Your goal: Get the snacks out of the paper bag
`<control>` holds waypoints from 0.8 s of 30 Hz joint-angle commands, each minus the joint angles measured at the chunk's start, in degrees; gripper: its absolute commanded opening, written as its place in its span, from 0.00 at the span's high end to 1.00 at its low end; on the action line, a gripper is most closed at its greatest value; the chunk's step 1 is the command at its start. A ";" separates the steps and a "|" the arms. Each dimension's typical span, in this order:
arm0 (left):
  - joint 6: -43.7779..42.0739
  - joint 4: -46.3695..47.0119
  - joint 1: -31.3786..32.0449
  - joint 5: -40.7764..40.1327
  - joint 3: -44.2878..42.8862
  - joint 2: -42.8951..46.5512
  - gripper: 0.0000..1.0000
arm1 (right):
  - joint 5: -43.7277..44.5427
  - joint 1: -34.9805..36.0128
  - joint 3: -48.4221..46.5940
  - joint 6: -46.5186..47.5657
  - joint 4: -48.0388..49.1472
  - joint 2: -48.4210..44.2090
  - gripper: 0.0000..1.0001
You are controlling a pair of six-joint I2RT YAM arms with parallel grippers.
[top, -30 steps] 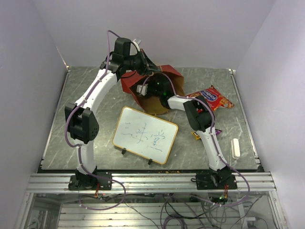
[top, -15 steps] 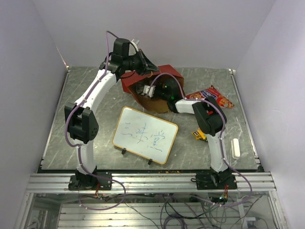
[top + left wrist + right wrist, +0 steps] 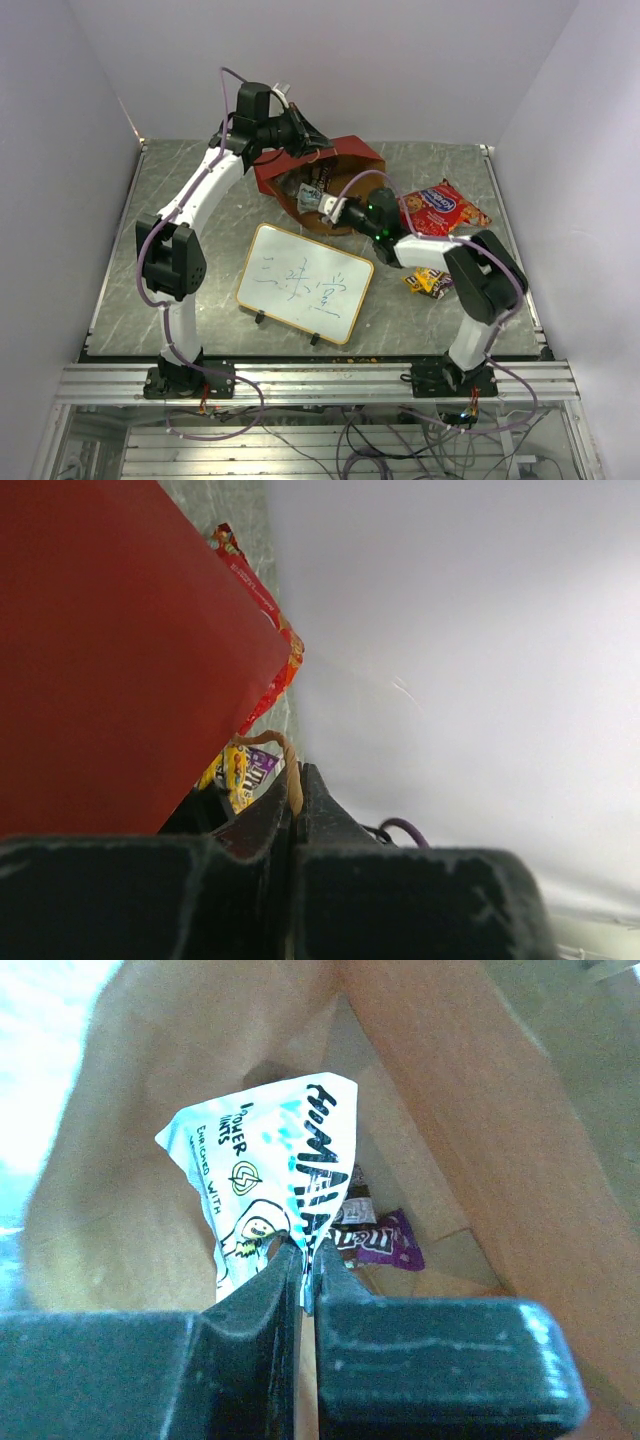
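Observation:
The paper bag (image 3: 345, 160), red outside and brown inside, lies tipped with its mouth toward the whiteboard. My left gripper (image 3: 312, 140) (image 3: 297, 780) is shut on the bag's string handle (image 3: 287, 770) and holds it up. At the mouth, my right gripper (image 3: 328, 204) (image 3: 305, 1255) is shut on a white snack packet (image 3: 265, 1175) (image 3: 309, 194) with black and teal print. A purple candy packet (image 3: 385, 1242) lies deeper inside the bag. On the table outside it lie the red chip bag (image 3: 445, 208) and a few small candy packets (image 3: 430, 282).
A white gold-framed whiteboard (image 3: 305, 283) with writing stands in front of the bag, near the middle. The right arm's elbow (image 3: 482, 280) hangs over the right side of the table. White walls close in the table on three sides.
My right gripper has drawn back from deep in the bag to its mouth, bringing the white packet along. Its elbow swung right and toward the near edge. The left arm held still.

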State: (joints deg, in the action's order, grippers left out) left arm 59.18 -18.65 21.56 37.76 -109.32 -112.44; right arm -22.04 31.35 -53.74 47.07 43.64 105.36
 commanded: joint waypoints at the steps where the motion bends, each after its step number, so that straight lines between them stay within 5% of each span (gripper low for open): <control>1: 1.61 5.46 -0.21 0.58 1.56 2.36 0.93 | 4.96 0.84 5.02 -7.03 -3.62 -11.23 1.00; 17: 1.53 10.91 0.50 -3.19 9.62 6.10 0.93 | 20.21 1.17 8.43 -45.44 -55.24 -46.92 1.00; 24: 3.82 14.48 0.97 -3.39 12.18 6.71 0.93 | 41.74 1.11 7.16 -71.34 -73.84 -52.17 1.00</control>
State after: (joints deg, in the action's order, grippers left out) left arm 62.22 -7.97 21.91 35.55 -97.86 -108.20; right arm 4.08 32.38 -45.93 -5.30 -14.92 54.46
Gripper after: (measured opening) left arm 0.076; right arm 0.029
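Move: I already have the white pouch in my right fingers, just inside the paper bag's mouth. Where it is headed, the yellow packet lies about 20 cm back and 27 cm to the right, some 14 cm below. The red snack bag lies about 31 cm right and 2 cm ahead; the whiteboard's middle is roughly 21 cm back and 4 cm left. From my left hand the yellow packet is around 22 cm back, 25 cm right and 30 cm down. I keep the white pouch pinched and draw it back and right out of the bag's mouth towards the yellow packet, some 20 cm across, rising about 8 cm and sinking slightly at the end. On the way my right fingers swing clockwise and tip downward, the wrist turning some 60 degrees overall. My left hand keeps hold of the paper bag's handle, easing down a little over 1 cm. ##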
